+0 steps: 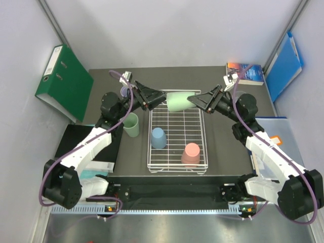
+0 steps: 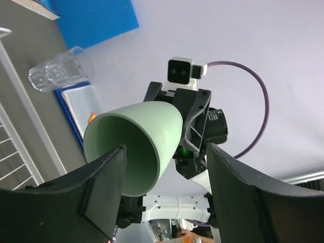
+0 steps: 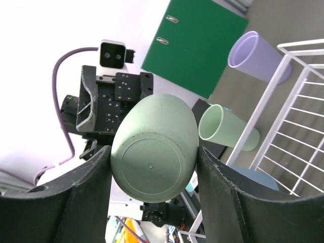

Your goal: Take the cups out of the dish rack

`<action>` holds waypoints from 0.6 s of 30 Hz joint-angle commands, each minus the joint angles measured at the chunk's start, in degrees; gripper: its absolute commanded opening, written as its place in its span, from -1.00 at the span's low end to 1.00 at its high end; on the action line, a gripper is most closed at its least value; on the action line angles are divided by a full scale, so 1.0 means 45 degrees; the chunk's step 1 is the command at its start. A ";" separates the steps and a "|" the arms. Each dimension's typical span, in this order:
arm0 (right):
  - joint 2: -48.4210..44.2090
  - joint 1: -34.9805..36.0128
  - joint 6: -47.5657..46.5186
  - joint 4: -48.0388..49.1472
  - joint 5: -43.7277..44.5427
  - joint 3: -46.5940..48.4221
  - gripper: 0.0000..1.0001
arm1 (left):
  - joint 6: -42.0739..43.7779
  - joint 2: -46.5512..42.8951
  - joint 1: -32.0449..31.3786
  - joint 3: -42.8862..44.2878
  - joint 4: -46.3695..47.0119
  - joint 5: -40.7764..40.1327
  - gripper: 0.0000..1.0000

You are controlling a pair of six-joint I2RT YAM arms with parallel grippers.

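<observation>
A mint green cup (image 1: 178, 102) hangs on its side above the far end of the white dish rack (image 1: 150, 144). My right gripper (image 1: 197, 99) is shut on its base (image 3: 154, 152), one finger on each side. My left gripper (image 1: 160, 96) stands open at the cup's mouth (image 2: 147, 136): the rim's wall lies between its fingers (image 2: 238, 192) without being pinched. A light blue cup (image 1: 158, 137) and a salmon pink cup (image 1: 191, 154) stand upside down in the rack. A second green cup (image 1: 131, 124) and a lilac cup (image 3: 258, 55) stand on the table left of the rack.
Two stacked clear glasses (image 2: 61, 68) stand on the table to the right of the rack, near a blue folder (image 1: 284, 66). A green binder (image 1: 63, 81) leans at the back left. A book (image 1: 245, 73) lies at the back right.
</observation>
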 commanded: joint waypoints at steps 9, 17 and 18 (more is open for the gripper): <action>0.0880 0.0137 0.0814 0.2642 -0.0560 0.0274 -1.00 | -0.0846 0.0176 -0.0940 -0.0053 0.2466 0.1399 0.36; 0.1351 0.0587 0.0757 0.2684 -0.0775 0.0352 -1.00 | -0.0594 0.0822 -0.1489 0.0533 0.2567 0.2005 -0.91; 0.1312 0.0587 0.0601 0.2219 -0.0853 0.0410 -1.00 | -0.0457 0.0822 -0.1489 0.0592 0.2371 0.2006 -0.98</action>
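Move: About 8 cm to the left hand's right, 2 cm back and 2 cm lower is the middle of the green cup, its open mouth facing that hand. The right fingers already hold the closed end, the middle some 4 cm to their left and level. From the left hand, the blue cup in the rack lies roughly 5 cm back, 3 cm left, 21 cm down; the standing green cup 5 cm farther out, 17 cm left, 30 cm down. Coming back and to the right about 5 cm in all and turning some 10 degrees clockwise, the left hand brings its open fingers to the green cup's mouth, rising slightly and then sinking, and shuts them almost fully on the upper wall of the rim. The right hand keeps its grip on the closed end, easing about 2 cm left towards the left hand. ##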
